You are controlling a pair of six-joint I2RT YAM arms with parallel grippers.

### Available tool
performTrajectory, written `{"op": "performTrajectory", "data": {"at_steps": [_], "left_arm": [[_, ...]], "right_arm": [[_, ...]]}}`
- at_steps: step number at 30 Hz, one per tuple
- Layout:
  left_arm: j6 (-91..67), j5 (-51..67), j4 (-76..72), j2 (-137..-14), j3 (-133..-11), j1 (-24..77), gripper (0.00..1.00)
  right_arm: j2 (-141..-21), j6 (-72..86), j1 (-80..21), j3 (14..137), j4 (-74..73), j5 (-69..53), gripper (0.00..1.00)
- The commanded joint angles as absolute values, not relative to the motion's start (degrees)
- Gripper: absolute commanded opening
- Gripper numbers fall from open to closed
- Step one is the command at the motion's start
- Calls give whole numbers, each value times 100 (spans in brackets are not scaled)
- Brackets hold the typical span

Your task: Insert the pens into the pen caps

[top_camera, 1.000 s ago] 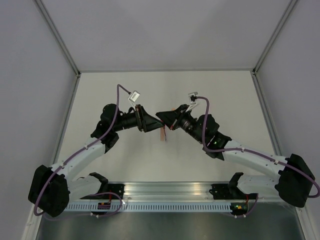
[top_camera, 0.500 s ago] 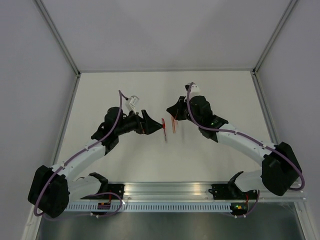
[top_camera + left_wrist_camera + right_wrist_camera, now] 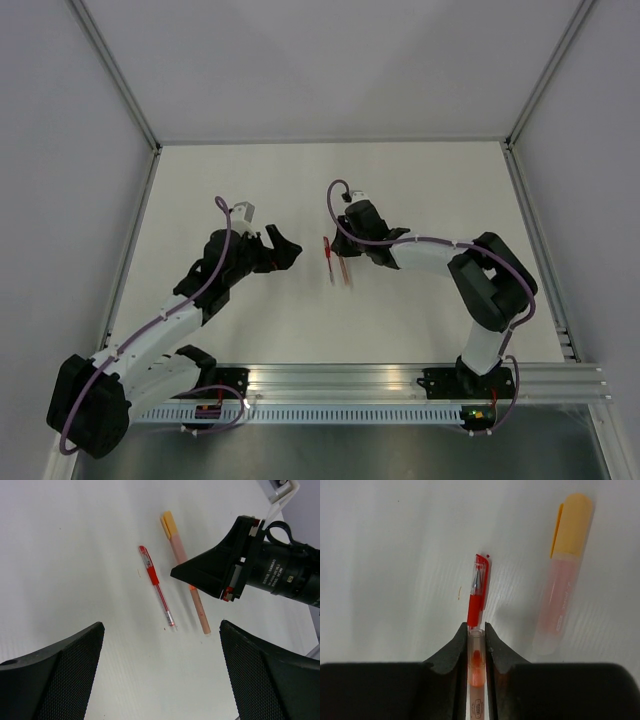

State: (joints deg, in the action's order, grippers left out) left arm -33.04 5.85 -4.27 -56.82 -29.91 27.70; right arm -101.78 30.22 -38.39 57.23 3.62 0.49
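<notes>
The red pen (image 3: 475, 607) lies flat on the table with the red cap (image 3: 481, 570) on its tip. Beside it lies the salmon pen (image 3: 555, 610), wearing the orange cap (image 3: 571, 525). My right gripper (image 3: 476, 627) has another salmon pen in the narrow gap between its jaws. In the left wrist view the whole red pen (image 3: 157, 592) lies free of the right gripper (image 3: 182, 572), which overlaps the salmon pen (image 3: 192, 592). My left gripper (image 3: 160, 680) is wide open and empty, drawn back to the left of both pens (image 3: 328, 260).
The white table (image 3: 420, 320) is walled at the back and both sides. The arms' mounting rail (image 3: 340, 385) runs along the near edge. The right arm's elbow (image 3: 490, 280) folds back to the right of the pens.
The left gripper opened fully and pulled back left. The right gripper came down over the pens, and its jaws loosened. The red pen now rests on the table.
</notes>
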Motion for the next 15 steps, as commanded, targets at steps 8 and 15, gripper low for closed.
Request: {"op": "performTrajectory", "data": {"at_steps": [8,15], "left_arm": [[-3129,114,-439,-5440,-2883,2760,100],[-3015,421,-527,-5563,-2909,2751,100]], "right_arm": [[-10310,2953,-3771,6196,247,562,42],[-8951,2760,-3718,6144,-421,695,45]]}}
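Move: The orange pen is still between the right fingertips, pinched near its front end, so its middle lies about 4 cm back, 1 cm right and 1 cm below that hand. The red pen's middle is some 3 cm back and 2 cm left of the hand; the yellow-capped marker's is about 4 cm ahead and 3 cm right, both roughly 2 cm below. From the left hand the orange pen lies about 12 cm right, 3 cm ahead and 12 cm lower. The orange pen is let go onto the table: the right fingers open to not quite half while the hand eases forward about 1.5 cm and sinks slightly. The hand then lifts clear, about 3 cm up from its lowest point, drifting some 2 cm to the right, away from the red pen, with the fingers staying apart. ##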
